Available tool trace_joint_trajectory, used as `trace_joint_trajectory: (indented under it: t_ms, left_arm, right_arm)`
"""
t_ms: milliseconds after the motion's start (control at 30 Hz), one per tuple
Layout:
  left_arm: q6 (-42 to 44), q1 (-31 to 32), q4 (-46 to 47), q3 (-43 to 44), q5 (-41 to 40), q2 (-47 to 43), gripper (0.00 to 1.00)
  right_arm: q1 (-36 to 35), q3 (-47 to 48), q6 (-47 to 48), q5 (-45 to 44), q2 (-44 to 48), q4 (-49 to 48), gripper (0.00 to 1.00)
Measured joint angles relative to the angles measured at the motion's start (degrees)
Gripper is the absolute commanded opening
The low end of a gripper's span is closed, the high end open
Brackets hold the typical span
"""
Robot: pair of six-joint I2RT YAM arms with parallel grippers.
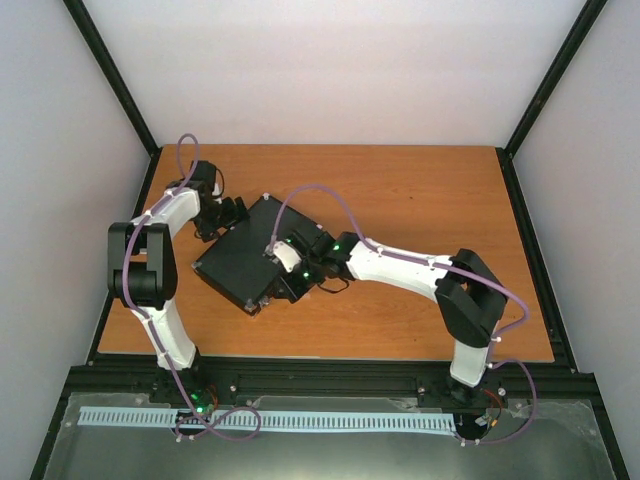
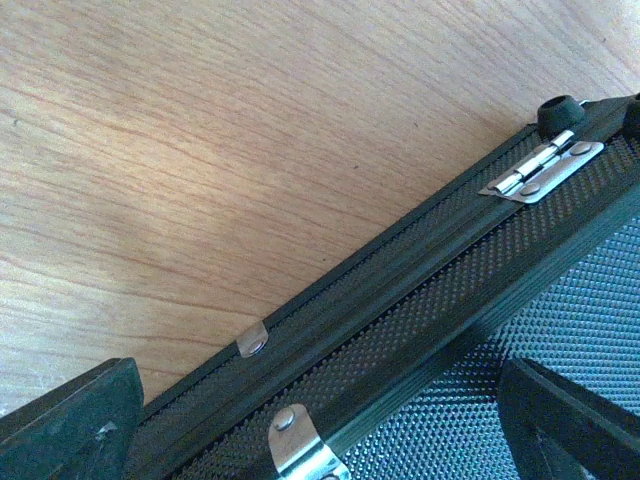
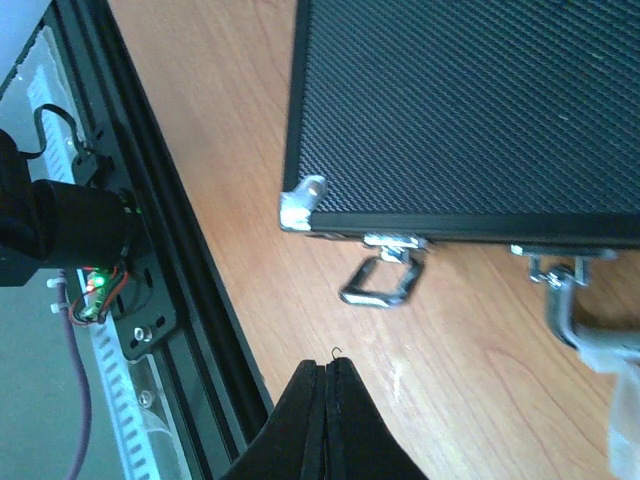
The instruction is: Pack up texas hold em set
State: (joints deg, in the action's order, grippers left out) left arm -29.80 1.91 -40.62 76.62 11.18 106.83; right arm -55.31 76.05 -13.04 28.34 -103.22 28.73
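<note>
The texas hold em set shows only as its flat black case [image 1: 240, 258], lid down, lying at an angle on the left half of the wooden table [image 1: 430, 200]. My left gripper [image 1: 226, 214] is at the case's back edge. In the left wrist view it [image 2: 320, 378] stands open, fingers wide apart, with the hinged edge [image 2: 400, 290] between them and a silver hinge [image 2: 545, 168] ahead of the right one. My right gripper [image 1: 292, 272] is at the case's front edge. In the right wrist view it [image 3: 328, 366] is shut on nothing, a little short of a loose silver latch [image 3: 385, 280], the handle [image 3: 572, 312] and a silver corner [image 3: 300, 206].
A black frame rail [image 1: 320, 376] runs along the table's near edge, also seen close left of my right gripper [image 3: 170, 260]. A white toothed strip [image 1: 270, 420] lies on the near side of the rail. White walls with black posts close in the table's sides and back.
</note>
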Motion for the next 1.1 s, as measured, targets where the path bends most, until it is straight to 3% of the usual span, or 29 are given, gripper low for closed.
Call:
trace_joint_trajectory:
  t_ms: [467,900,1100]
  left_arm:
    - [3.63,-2.14,3.19,-1.95,5.25,0.52,1.0]
    - [4.63,-2.56,4.24,-2.91,6.43,-0.22,1.0]
    - [4.74,-2.8,0.02,-1.97,5.66,-2.05,1.0]
  right_arm:
    - [-3.67,5.46,-3.58,0.09,-8.13,-3.28,0.03]
    - [-3.67,1.6,-9.42,-4.68,-13.46,-6.71,0.03]
    - [-3.67,0.35,-10.6,-7.02,-14.51,-7.13,0.03]
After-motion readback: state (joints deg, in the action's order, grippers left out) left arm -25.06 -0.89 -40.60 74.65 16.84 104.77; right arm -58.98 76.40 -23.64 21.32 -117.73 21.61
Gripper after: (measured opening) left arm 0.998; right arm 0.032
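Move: The near latch on the case's front side lies about 3 cm left of the shut right fingertips, level with them in reach and some 10 cm below; the near corner is 3 cm farther left and 2 cm nearer the base than that latch, and the handle about 5 cm right of the hand and 6 cm ahead. The open left gripper is at the hinge-side edge, with the case's middle about 8 cm back, 7 cm right and 3 cm lower, and the latch roughly 20 cm back and 9 cm right. Swing the right gripper, fingers kept shut, about 4 cm left past the case's front rim, then drive it down some 10 cm, drawing 2 cm back to the right and tipping the fingers steeper, until the tips come against the near latch. Keep the open left fingers bearing down on the hinge-side edge, easing them up and back about a centimetre at the end. ##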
